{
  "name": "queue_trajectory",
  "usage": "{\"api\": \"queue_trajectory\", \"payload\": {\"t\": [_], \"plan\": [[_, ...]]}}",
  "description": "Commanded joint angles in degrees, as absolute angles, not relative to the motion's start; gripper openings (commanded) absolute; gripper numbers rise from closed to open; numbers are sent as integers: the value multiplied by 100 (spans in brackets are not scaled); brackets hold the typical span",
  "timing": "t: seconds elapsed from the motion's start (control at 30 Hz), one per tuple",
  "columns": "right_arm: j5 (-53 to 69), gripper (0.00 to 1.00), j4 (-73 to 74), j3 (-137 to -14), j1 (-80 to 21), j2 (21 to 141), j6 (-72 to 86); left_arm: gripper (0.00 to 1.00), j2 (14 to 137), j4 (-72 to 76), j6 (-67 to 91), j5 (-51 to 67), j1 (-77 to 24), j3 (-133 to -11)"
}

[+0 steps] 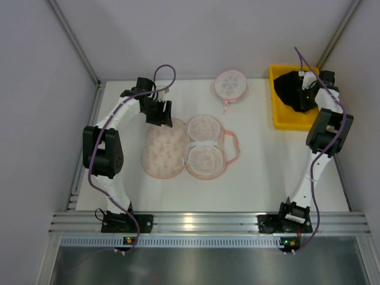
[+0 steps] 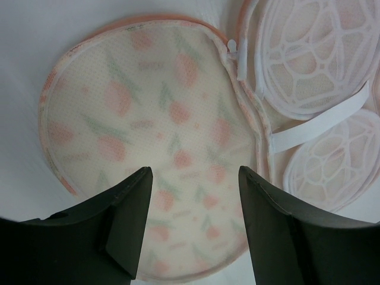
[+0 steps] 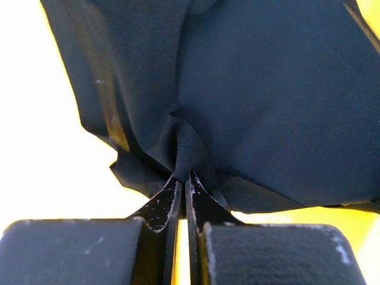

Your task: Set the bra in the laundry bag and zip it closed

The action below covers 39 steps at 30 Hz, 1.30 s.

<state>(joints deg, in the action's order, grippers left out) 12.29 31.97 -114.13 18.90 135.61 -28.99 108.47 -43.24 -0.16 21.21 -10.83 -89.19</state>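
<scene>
The black bra lies bunched in the yellow bin at the back right. My right gripper is down in the bin, shut on a pinched fold of the bra. The laundry bag lies unzipped and spread flat mid-table, its speckled cream half on the left and two white mesh domes on the right. My left gripper hovers open just behind the bag's speckled half, nothing between its fingers.
A small round white mesh disc with a pink rim and cord lies at the back centre, left of the bin. Grey walls close in the table on both sides.
</scene>
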Motion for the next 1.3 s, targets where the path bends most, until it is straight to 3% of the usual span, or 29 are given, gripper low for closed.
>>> {"api": "queue_trajectory", "payload": {"t": [0.0,0.4,0.6,0.63,0.83,1.07,1.17,1.27], "plan": [[1923,0,3453,-11777,1916,12842,-2629,65,10679,-4403,-176,2144,-1090,-9088],[3331,0,3305,-11654,2215,10794,-1170,70,10705,-4386,-448,2478,-1090,-9781],[3989,0,3120,-11672,2215,10205,-440,76,10652,-4351,-580,2715,-1081,-10011],[4121,0,3111,-11672,2215,10056,-335,83,10600,-4307,-606,2742,-1081,-10002],[4412,0,2998,-11576,2083,9607,200,85,10538,-4280,-615,2804,-1081,-9993],[4518,0,2733,-11023,1303,9202,510,86,10468,-4192,-344,2812,-941,-9896],[4369,0,2760,-10925,837,9220,422,96,10485,-4192,-106,2865,-669,-9888],[4298,0,2725,-10960,467,9342,483,98,10512,-4201,-18,3085,-484,-9844]]}}
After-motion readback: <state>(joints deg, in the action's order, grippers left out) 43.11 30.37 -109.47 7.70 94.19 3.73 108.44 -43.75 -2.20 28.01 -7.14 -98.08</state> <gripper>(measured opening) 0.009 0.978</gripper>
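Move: The laundry bag lies open flat, its middle about 64 cm to the left of the right hand, 22 cm back and 4 cm lower. The black bra is already pinched at its near edge, its bulk some 6 cm ahead and 4 cm left; the yellow tray's middle is about 5 cm ahead and 2 cm left. The round mesh disc is roughly 14 cm ahead, 42 cm left. From the left hand, the bag's middle is some 18 cm right, 7 cm back and 11 cm below. The black bra, kept in the right hand's shut fingers, is drawn quickly up out of the yellow tray by over 35 cm, easing back about 10 cm, then carried left towards the laundry bag, some 23 cm in all. The right fingers tip up and the hand's left side rolls up, each some 30 degrees. The left hand rises about 6 cm off the bag and opens wide. ##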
